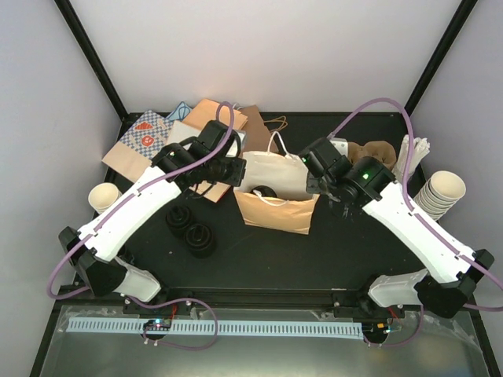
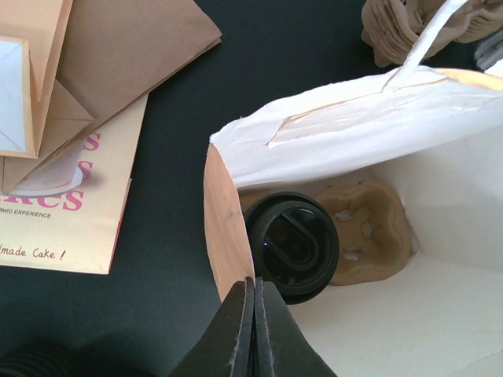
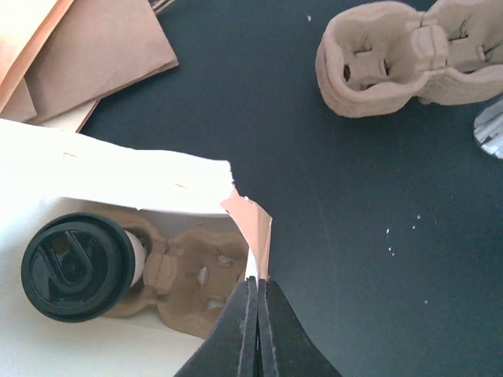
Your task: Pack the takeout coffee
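The takeout coffee, a cream cup under a black lid [image 1: 266, 191], sits in a brown pulp carrier [image 2: 369, 232] at the bottom of an open paper bag [image 1: 277, 210], brown outside and white inside. The left wrist view looks down on the lid [image 2: 295, 243]. My left gripper [image 2: 255, 284] is shut on the bag's left rim [image 2: 224, 228]. My right gripper [image 3: 258, 284] pinches the bag's right rim [image 3: 253, 228], with the lid [image 3: 75, 267] and the carrier [image 3: 196, 275] below to its left. The carrier's second pocket holds no cup.
Two stacks of black lids [image 1: 190, 229] stand front left, with a single cream cup [image 1: 104, 196] at the left edge. Stacked lidless cups [image 1: 440, 192] and spare pulp carriers [image 3: 409, 55] lie to the right. Flat paper bags [image 1: 173, 129] cover the back left.
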You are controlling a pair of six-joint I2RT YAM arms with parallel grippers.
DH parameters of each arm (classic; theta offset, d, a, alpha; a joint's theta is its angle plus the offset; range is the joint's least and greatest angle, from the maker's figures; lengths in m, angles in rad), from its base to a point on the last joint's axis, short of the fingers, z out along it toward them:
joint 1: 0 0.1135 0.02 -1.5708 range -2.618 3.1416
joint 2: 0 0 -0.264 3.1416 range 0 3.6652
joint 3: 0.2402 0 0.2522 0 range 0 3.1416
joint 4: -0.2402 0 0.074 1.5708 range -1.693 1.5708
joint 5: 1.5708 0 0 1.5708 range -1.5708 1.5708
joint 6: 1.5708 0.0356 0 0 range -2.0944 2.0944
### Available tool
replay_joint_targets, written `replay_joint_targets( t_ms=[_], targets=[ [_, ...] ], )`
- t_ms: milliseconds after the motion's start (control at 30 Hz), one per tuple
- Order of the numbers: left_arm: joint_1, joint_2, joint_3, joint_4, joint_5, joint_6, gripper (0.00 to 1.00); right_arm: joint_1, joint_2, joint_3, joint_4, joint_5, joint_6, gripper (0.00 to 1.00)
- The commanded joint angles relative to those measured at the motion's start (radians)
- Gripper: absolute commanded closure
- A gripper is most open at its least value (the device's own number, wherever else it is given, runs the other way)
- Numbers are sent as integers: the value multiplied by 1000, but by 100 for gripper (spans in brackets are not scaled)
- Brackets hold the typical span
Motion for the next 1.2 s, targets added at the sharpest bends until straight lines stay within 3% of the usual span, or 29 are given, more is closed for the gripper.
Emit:
replay_joint_targets(
  t_ms=[0,367,500,567,667,733,900,1067,1167],
  targets=[
    [-4,27,50,52,-15,-1,98,-59,11,36,49,6,-57,99],
    [29,143,148,84,-1,-3,99,-211,50,35,137,-23,-129,98],
    [36,164,163,86,8,-3,94,-244,70,46,142,-31,-144,86],
    [39,169,165,86,24,0,81,-253,77,50,135,-32,-151,68],
    [41,164,183,76,58,3,52,-256,75,64,129,-18,-159,64],
    [41,146,184,83,71,3,40,-256,71,86,116,-11,-168,62],
    [41,69,184,91,82,13,25,-256,54,162,74,-15,-208,51],
    [40,-64,141,79,32,28,10,-256,-13,191,95,-68,-272,3],
    [46,-148,95,28,-40,32,1,-256,-98,151,154,-126,-321,0]
  ],
)
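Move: The takeout bag's open top is already pinched from both sides: its middle is about 10 cm right, 1 cm back and 10 cm below the left hand, and 10 cm left, 1 cm ahead and 10 cm below the right. Inside, a lidded cup sits about 5 cm right of the left hand, level with it. The pulp tray stands about 18 cm ahead and 20 cm right of the right hand; the nearest lid stack about 12 cm back and 12 cm left of the left hand. The bag, still held by its two side walls in shut fingers, is carried level, forward and to the right, about 5 cm, with both hands moving together. Then both grippers open wide, let go of the paper and rise some 7 cm, the left also drawing back a little and leftward, fingers tipping up about 10 degrees. ##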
